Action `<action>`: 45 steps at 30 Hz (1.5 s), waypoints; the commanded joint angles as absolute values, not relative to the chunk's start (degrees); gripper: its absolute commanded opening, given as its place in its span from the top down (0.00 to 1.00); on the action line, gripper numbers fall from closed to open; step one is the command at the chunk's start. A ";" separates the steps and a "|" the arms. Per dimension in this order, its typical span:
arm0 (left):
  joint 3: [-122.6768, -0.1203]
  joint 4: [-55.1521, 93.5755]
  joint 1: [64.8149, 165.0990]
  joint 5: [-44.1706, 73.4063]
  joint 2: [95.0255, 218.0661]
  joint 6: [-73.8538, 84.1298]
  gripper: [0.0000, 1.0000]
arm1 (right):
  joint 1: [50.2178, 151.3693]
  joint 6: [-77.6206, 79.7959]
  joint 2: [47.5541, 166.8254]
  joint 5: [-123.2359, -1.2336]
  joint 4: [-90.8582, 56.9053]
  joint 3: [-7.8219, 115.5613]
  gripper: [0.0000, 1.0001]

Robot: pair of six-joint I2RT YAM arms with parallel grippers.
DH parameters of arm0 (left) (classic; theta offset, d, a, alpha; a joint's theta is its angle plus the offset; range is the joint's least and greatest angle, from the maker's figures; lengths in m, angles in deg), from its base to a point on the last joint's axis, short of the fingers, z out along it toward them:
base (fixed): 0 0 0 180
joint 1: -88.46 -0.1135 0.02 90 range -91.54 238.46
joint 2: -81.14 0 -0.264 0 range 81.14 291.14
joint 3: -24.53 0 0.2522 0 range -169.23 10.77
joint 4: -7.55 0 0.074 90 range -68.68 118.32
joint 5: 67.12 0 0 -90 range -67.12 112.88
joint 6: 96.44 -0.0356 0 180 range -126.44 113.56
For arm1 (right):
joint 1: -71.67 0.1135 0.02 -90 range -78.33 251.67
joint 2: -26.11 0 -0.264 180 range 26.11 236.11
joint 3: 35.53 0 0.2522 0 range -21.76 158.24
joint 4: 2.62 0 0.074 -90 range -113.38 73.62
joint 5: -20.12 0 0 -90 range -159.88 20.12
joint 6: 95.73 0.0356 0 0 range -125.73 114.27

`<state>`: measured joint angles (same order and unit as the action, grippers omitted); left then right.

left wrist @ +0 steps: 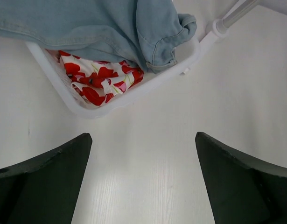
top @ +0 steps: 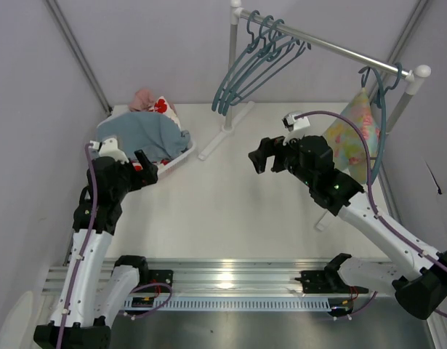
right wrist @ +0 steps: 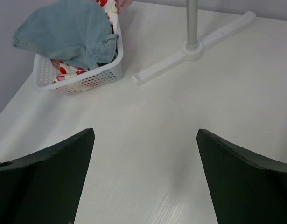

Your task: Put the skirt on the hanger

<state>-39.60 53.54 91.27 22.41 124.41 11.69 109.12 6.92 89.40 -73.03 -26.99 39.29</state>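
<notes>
The light blue denim skirt (top: 145, 134) lies heaped on top of a white basket (top: 181, 155) at the table's far left; it also shows in the left wrist view (left wrist: 110, 28) and in the right wrist view (right wrist: 64, 32). Several teal hangers (top: 252, 62) hang on the rail (top: 332, 45) at the back. My left gripper (top: 145, 169) is open and empty, just in front of the basket (left wrist: 87, 109). My right gripper (top: 265, 156) is open and empty above the middle of the table.
A white cloth with red flowers (left wrist: 99, 79) lies under the skirt in the basket. A pastel floral garment (top: 352, 134) hangs on a teal hanger at the rail's right end. The rack's white foot (top: 227, 131) and post (right wrist: 192, 23) stand beside the basket.
</notes>
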 commanded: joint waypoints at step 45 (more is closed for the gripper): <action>-71.32 24.13 96.37 39.49 187.49 27.75 0.88 | 106.12 13.08 76.73 -85.34 -33.08 27.80 0.01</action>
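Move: The blue denim skirt is heaped in the white basket, its middle about 22 cm ahead of the left hand, 5 cm to its left and 11 cm below. The flowered cloth's far part lies some 10 cm beyond the skirt's middle and 6 cm to its right. The rack post's foot stands roughly 27 cm ahead of the left hand, 25 cm to its right and 21 cm lower. From the right hand the skirt is about 18 cm ahead, 42 cm left and 17 cm below. Forward by about 26 cm goes the open left hand, rising slightly at first and then sinking to some 9 cm below its start over the right-hand part of the skirt, turning counter-clockwise as it goes; there its fingers close almost fully and pinch a fold of the denim. The right hand, empty and open, drifts down and to its right, away from the basket, turning a little clockwise. ##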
